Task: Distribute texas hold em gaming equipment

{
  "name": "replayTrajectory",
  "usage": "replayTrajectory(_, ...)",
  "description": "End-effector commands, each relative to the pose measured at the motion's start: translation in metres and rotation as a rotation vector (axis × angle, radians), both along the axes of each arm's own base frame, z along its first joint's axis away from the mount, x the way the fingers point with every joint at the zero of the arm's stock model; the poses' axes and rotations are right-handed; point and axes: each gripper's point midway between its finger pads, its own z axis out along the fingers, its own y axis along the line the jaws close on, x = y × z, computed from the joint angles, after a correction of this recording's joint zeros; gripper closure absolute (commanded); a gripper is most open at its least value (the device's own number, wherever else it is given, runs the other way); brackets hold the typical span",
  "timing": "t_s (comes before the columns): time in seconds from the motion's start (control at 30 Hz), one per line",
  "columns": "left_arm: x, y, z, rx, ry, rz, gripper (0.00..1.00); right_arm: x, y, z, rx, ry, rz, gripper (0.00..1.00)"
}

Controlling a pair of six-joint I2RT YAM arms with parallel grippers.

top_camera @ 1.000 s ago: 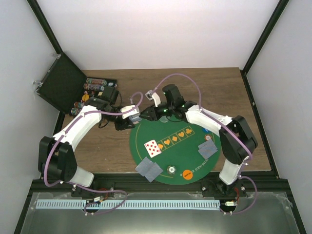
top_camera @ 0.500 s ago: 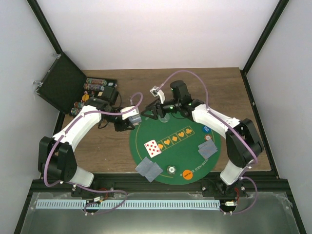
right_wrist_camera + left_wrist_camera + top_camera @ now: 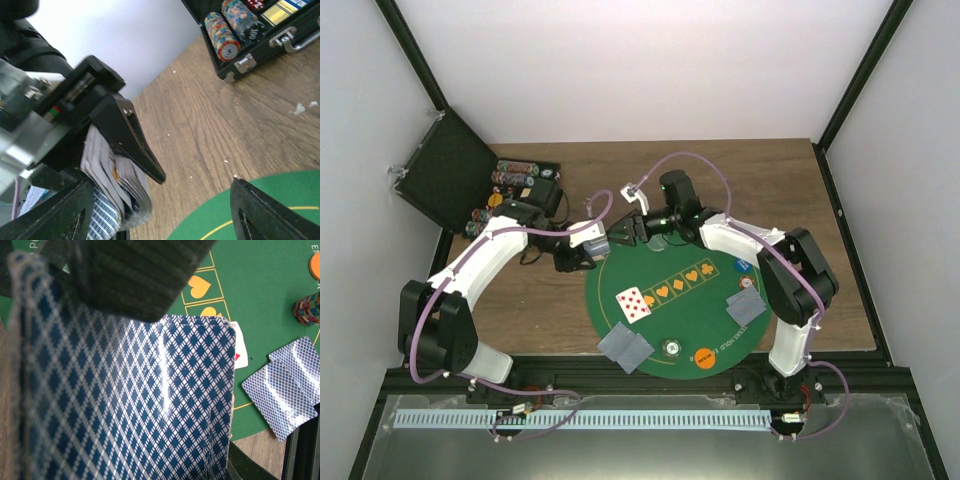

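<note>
My left gripper (image 3: 576,256) is shut on a deck of blue diamond-backed playing cards (image 3: 125,400) (image 3: 116,187) at the green mat's (image 3: 690,320) left edge. The deck fills the left wrist view. My right gripper (image 3: 618,236) (image 3: 160,217) hovers just right of the deck, open, with nothing between its fingers (image 3: 265,215). The deck's fanned edge sits by its left finger. On the mat lie a face-up red-pip card (image 3: 634,303), face-down cards (image 3: 624,347) (image 3: 746,307), an orange token (image 3: 705,357), a stack of chips and a blue chip (image 3: 742,266).
An open black chip case (image 3: 515,188) with rows of chips (image 3: 223,36) stands at the back left, its lid (image 3: 445,182) raised against the wall. Bare wooden tabletop (image 3: 750,185) lies behind the mat. Black frame posts run along both sides.
My right gripper's jaws have opened wider, and its wrist swung slightly away from the deck and back. The left arm and the deck have stayed put.
</note>
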Motion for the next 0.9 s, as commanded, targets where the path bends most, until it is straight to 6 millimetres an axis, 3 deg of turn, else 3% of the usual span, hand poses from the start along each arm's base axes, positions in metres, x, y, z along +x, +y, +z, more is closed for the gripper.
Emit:
replayTrajectory(0.0, 0.003, -0.009, 0.019, -0.054, -0.04, -0.024, 0.63, -0.005, 0.014, 0.02, 0.078, -0.02, 0.066, 0.25)
replayTrajectory(0.23, 0.006, -0.01, 0.025, -0.064, -0.061, -0.025, 0.63, -0.005, 0.035, 0.004, 0.061, 0.03, 0.085, 0.27)
replayTrajectory(0.37, 0.005, -0.01, 0.026, -0.066, -0.076, -0.038, 0.63, -0.008, 0.045, 0.006, 0.073, 0.049, 0.112, 0.34)
replayTrajectory(0.67, 0.007, -0.009, 0.026, -0.046, -0.135, -0.084, 0.6, -0.02, 0.047, 0.005, 0.076, 0.101, 0.153, 0.81)
replayTrajectory(0.77, 0.013, -0.009, 0.025, -0.034, -0.163, -0.08, 0.43, -0.023, 0.045, 0.006, 0.076, 0.105, 0.158, 0.94)
replayTrajectory(0.87, 0.024, -0.007, 0.02, -0.01, -0.197, -0.062, 0.3, -0.026, 0.043, 0.009, 0.078, 0.104, 0.159, 0.99)
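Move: The card deck, still held in my left hand, lies about 5 cm to the left of my open right hand and 2 cm back, at nearly the same height. From my left hand its middle is some 3 cm right and 2 cm forward. On the felt, about 18 cm below my right hand, the face-up diamond card is 20 cm back and 3 cm right, and the clear disc 10 cm right and 1 cm back. I bring my right hand about 4 cm left and 2 cm back onto the deck, turning it some 10 degrees counter-clockwise, then close its fingers from wide open to nearly shut, pinching the cards. My left hand holds almost still until the right has nearly closed, then starts opening its fingers. ##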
